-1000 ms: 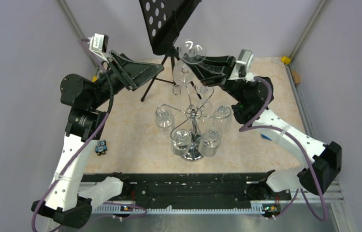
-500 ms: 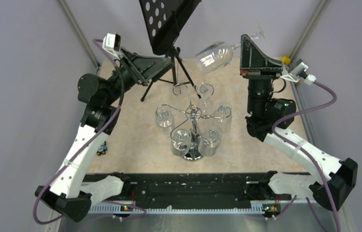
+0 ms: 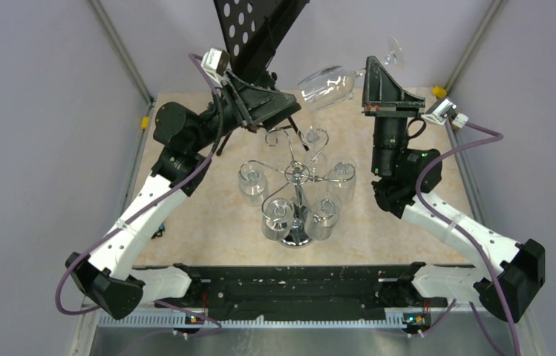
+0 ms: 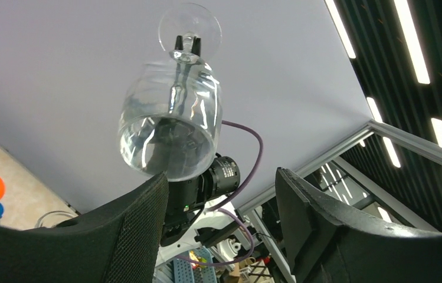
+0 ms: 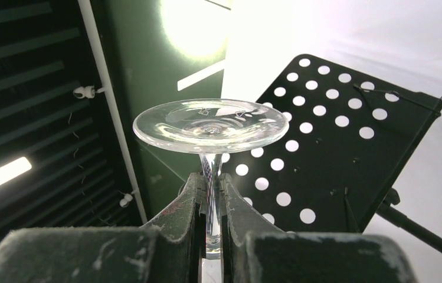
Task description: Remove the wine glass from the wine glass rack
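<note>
A clear wine glass (image 3: 326, 87) is held in the air on its side, off the chrome wine glass rack (image 3: 297, 176). My right gripper (image 3: 369, 71) is shut on its stem (image 5: 211, 194), just under the round foot (image 5: 209, 125). My left gripper (image 3: 288, 104) is open beside the bowl. In the left wrist view the bowl (image 4: 171, 130) hangs just past the tip of the left finger (image 4: 130, 236), with nothing between the jaws. Several other glasses hang upside down on the rack above its mirrored base (image 3: 295, 237).
A black perforated music stand (image 3: 256, 33) on a tripod stands at the back, close behind my left gripper and the held glass. Grey walls and frame posts close in the table's left and right sides.
My right arm has carried the glass up and right, off the rack, and turned it on its side. My left arm has swung right towards the bowl, its jaws a little narrower.
</note>
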Robot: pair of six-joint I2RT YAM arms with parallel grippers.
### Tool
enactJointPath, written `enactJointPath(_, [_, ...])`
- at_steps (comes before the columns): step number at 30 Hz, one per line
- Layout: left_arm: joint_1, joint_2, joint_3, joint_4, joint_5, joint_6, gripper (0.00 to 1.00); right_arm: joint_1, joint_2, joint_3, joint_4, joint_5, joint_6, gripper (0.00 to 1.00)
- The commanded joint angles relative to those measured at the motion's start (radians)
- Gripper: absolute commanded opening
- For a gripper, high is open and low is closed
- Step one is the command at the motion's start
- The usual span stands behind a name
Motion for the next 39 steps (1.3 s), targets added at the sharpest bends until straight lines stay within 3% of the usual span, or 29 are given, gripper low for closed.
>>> enactJointPath(1, [-0.023, 0.019, 0.057, 0.105, 0.012, -0.029, 0.70, 0.011, 0.012, 0.021, 0.046, -0.033, 0.073, 0.00])
enactJointPath(6, [-0.035, 0.039, 0.087, 0.111, 0.002, -0.036, 0.66, 0.012, 0.021, 0.013, 0.044, -0.041, 0.078, 0.00])
enactJointPath(13, [-0.040, 0.061, 0.096, 0.111, -0.039, -0.074, 0.36, 0.011, 0.046, -0.002, 0.076, -0.057, 0.078, 0.00])
enactJointPath(24, [-0.052, 0.104, 0.099, 0.142, -0.043, -0.136, 0.33, 0.011, 0.062, -0.006, 0.088, -0.079, 0.022, 0.00])
enactJointPath(34, [-0.053, 0.109, 0.097, 0.121, -0.049, -0.126, 0.00, 0.012, 0.062, -0.014, 0.088, -0.088, 0.002, 0.00])
enactJointPath(39, [-0.052, 0.099, 0.085, 0.162, -0.053, -0.103, 0.00, 0.012, 0.053, -0.018, 0.083, -0.096, -0.006, 0.04])
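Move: The left hand, open and empty, has the wine glass bowl about 7 cm to its right and 4 cm ahead, roughly level. The rack top lies 6 cm back, 1 cm right and some 15 cm below that hand; a hanging glass is about 3 cm right, 1 cm ahead and 17 cm down. The right hand already grips the stem: the bowl is 7 cm to its left and 3 cm back, the left fingers 13 cm left and 7 cm back, about level. Inching right and forward by some 2.5 cm each, with a small rise and dip on the way, the left hand works its half-open fingers onto the near edge of the bowl's rim and closes them in stages until they pinch the glass wall. The right hand, keeping its hold on the stem, brings the glass about 2 cm left to meet them, sinking 1.5 cm. ##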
